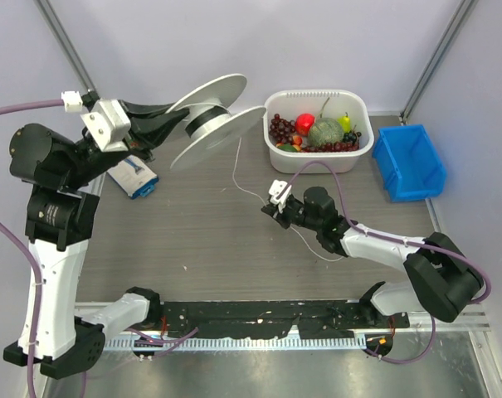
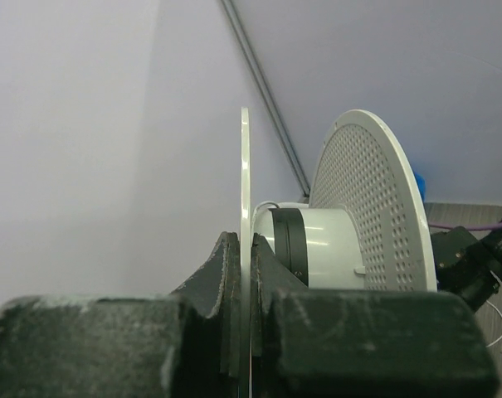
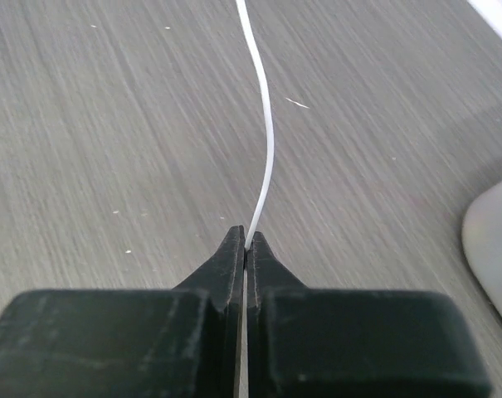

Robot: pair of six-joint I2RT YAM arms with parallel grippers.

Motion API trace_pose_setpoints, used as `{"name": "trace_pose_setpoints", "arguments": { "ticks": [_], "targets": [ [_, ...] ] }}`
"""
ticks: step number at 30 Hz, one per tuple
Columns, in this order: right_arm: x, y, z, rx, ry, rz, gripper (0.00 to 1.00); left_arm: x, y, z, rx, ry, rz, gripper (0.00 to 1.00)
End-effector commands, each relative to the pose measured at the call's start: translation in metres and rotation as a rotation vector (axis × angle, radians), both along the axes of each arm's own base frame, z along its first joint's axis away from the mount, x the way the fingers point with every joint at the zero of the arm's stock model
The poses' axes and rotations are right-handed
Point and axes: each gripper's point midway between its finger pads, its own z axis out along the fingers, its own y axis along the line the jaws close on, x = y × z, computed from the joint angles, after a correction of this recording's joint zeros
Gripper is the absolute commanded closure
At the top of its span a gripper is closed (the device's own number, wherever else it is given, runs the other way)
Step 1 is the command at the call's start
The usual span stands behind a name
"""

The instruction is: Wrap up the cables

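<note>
A thin white cable hangs from the white spool down to the table and runs right to my right gripper. The right gripper is shut on the cable, low over the table; its tail trails behind the arm. My left gripper is raised at the back left and shut on one flange of the spool, holding it on its side in the air. The other, perforated flange and the hub with a black band show in the left wrist view.
A white tub of toy fruit stands at the back, with a blue bin to its right. A blue and white packet lies under the left arm. A black strip runs along the near edge.
</note>
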Motion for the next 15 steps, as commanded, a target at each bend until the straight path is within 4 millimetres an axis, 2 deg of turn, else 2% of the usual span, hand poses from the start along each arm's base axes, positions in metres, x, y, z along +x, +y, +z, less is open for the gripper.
{"name": "trace_pose_setpoints", "arguments": {
  "ticks": [1,5,8,11,15],
  "targets": [
    [-0.005,0.020,0.032,0.092,-0.021,0.019,0.99,0.009,0.017,0.044,-0.179,-0.010,0.101,1.00],
    [-0.021,0.034,0.030,0.085,0.002,0.052,0.99,0.020,0.021,0.043,-0.237,0.038,0.130,1.00],
    [-0.038,0.052,0.028,0.072,0.046,0.098,0.99,0.029,0.025,0.037,-0.269,0.075,0.164,1.00],
    [-0.048,0.074,0.036,0.081,0.052,0.151,0.99,0.036,0.027,0.032,-0.294,0.097,0.181,1.00],
    [-0.049,0.097,0.053,0.104,0.033,0.178,0.99,0.040,0.027,0.026,-0.304,0.119,0.190,1.00]
  ]
}}
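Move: The left hand, high over the table, holds the spool by one flange, with the spool's middle about 5 cm to its right, 1 cm back and 1 cm above. From the right hand, which pinches the cable low down, the spool is some 45 cm above, 8 cm left and 8 cm back; the fruit bin lies about 23 cm ahead, 12 cm right and 7 cm below. The packet is roughly 14 cm ahead, 38 cm left and 13 cm below the right hand. The right hand keeps its pinch on the cable and sweeps left and back, some 9 cm in all, towards the place beneath the raised spool, rising a little only at the end while it turns about 10 degrees counter-clockwise. Meanwhile the left hand, fingers still shut on the flange, carries the spool about 5 cm forward and slightly right at nearly the same height, its wrist rolling and swinging the fingertips forward, so the spool turns as the right hand draws the cable leftward below. ##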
